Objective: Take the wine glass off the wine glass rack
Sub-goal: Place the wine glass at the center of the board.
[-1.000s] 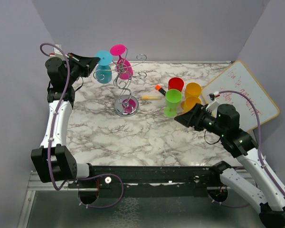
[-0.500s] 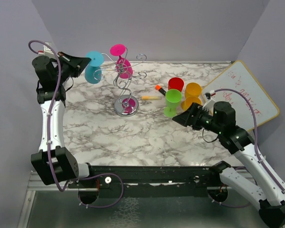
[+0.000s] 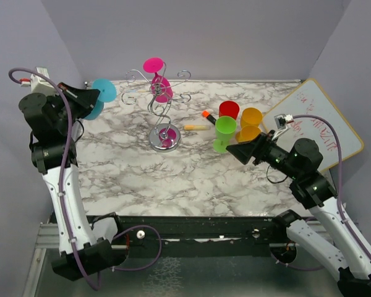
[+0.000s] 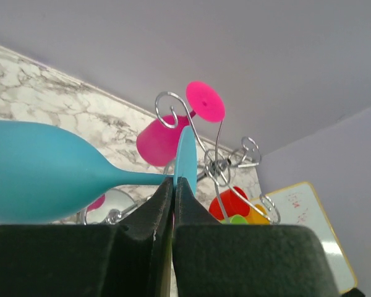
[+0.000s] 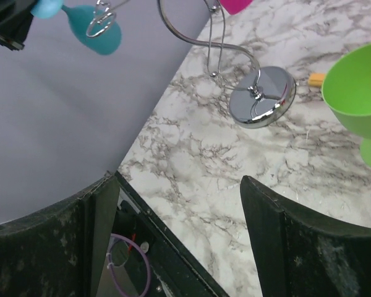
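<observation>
The teal wine glass (image 3: 98, 99) hangs in the air left of the wine glass rack (image 3: 162, 106) and apart from it. My left gripper (image 3: 86, 98) is shut on the rim of its flat foot. In the left wrist view the fingertips (image 4: 174, 183) pinch the foot disc (image 4: 185, 156), and the bowl (image 4: 37, 179) points left. A pink wine glass (image 3: 161, 88) still hangs upside down on the rack's scroll arms. My right gripper (image 3: 238, 150) is open over the table's right side, holding nothing, with bare marble between its jaws (image 5: 179, 180).
The rack's mirror base (image 3: 165, 137) stands mid-table. A green cup (image 3: 224, 132), a red cup (image 3: 229, 110) and orange cups (image 3: 251, 117) cluster at the right, close to my right gripper. An orange marker (image 3: 207, 115), a yellow stick (image 3: 196, 127) and a whiteboard (image 3: 318, 124) lie nearby.
My left arm has drawn back to the left with the teal glass, carrying it clear of the rack's arms. The right gripper has tilted and opened a little wider.
</observation>
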`<state>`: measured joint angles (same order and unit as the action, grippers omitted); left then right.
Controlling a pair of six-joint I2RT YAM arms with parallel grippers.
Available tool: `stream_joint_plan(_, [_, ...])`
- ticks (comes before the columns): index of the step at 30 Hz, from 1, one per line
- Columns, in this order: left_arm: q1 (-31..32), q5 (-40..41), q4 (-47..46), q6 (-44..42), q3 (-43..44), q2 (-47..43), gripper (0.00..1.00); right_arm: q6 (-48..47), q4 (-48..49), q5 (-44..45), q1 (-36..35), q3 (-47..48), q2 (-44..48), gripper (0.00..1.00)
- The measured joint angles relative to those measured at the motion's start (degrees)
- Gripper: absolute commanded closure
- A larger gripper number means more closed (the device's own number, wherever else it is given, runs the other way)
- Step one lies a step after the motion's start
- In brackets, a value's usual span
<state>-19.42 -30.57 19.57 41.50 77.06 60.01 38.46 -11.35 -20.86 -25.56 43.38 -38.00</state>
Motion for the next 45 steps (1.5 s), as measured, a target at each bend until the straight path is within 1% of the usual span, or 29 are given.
stream_joint_plan(4, [0.1, -1.9, 2.8, -1.7, -5.7, -6.7, 1.00, -2.5, 4.0, -1.4, 0.0, -0.5, 0.5, 0.13])
stream_joint_plan(8, [1.0, -4.5, 6.8, -3.0, -8.2, -9.9, 1.00, -4.4, 6.0, -2.2, 0.0, -0.5, 0.5, 0.13])
stream_joint_plan(14, [3.5, -10.2, 8.6, -2.8, -11.9, -14.7, 1.00, -3.9, 8.7, -1.6, 0.0, -2.0, 1.4, 0.13])
stream_joint_plan(16, [4.3, -12.1, 8.1, -2.5, -14.0, -16.7, 1.00, -3.2, 8.8, -0.7, 0.0, -2.6, 1.4, 0.13])
stream_joint_plan(21, [6.3, -17.8, 6.5, -1.9, -24.0, -23.4, 1.00, -1.7, 5.6, 4.3, 0.0, -0.8, -1.5, 0.12])
stream_joint_plan(26, [9.7, -24.5, 2.2, -1.6, -31.0, -24.5, 1.00, -0.2, 4.9, 5.1, 0.0, -0.4, -3.2, 0.11])
stream_joint_plan(29, [12.9, -27.1, -1.2, -1.4, -34.6, -24.8, 1.00, 1.4, 7.8, 3.1, 0.0, -1.6, -4.3, 0.10])
stream_joint_plan(32, [17.5, -27.3, -4.1, -0.9, -38.6, -25.7, 1.00, 2.9, 10.5, -0.5, 0.0, -2.1, -7.3, 0.11])
stream_joint_plan(36, [25.9, -26.2, -9.0, 1.4, -44.1, -26.8, 1.00, 3.7, 11.7, -6.7, 0.0, -1.9, -12.8, 0.10])
stream_joint_plan(39, [33.0, -21.7, -14.6, 3.8, -46.8, -27.3, 1.00, 2.1, 9.1, -9.7, 0.0, -0.2, -15.2, 0.11])
stream_joint_plan(42, [38.7, -17.0, -22.8, 7.4, -50.3, -26.9, 1.00, -0.2, 7.4, -12.4, 0.0, 1.8, -15.5, 0.11])
stream_joint_plan(45, [46.8, -12.0, -27.3, 7.8, -50.4, -22.6, 1.00, -0.5, 7.4, -15.0, 0.0, 2.0, -14.4, 0.14])
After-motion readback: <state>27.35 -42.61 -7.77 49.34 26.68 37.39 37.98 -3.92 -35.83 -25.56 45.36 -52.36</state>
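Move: The blue wine glass hangs upside down, its foot still pinched in the left hand and its middle some 9 cm below. The open right gripper waits about 41 cm to the left hand's right, 12 cm back and 13 cm lower. The pink wine glass on the rack is 17 cm right, 9 cm ahead. From the right hand, the blue glass lies 41 cm left and 15 cm ahead, the green wine glass 14 cm ahead and 2 cm left. The blue wine glass, its foot still pinched, is swept by the left hand right, back and down together, nearly 25 cm rightward, across the near side of the rack towards the right gripper, while that wrist swings some 60 degrees clockwise. The right hand, fingers staying wide open, rises slightly, edges forward, then dips and shifts left towards the glass, turning a little counter-clockwise. ##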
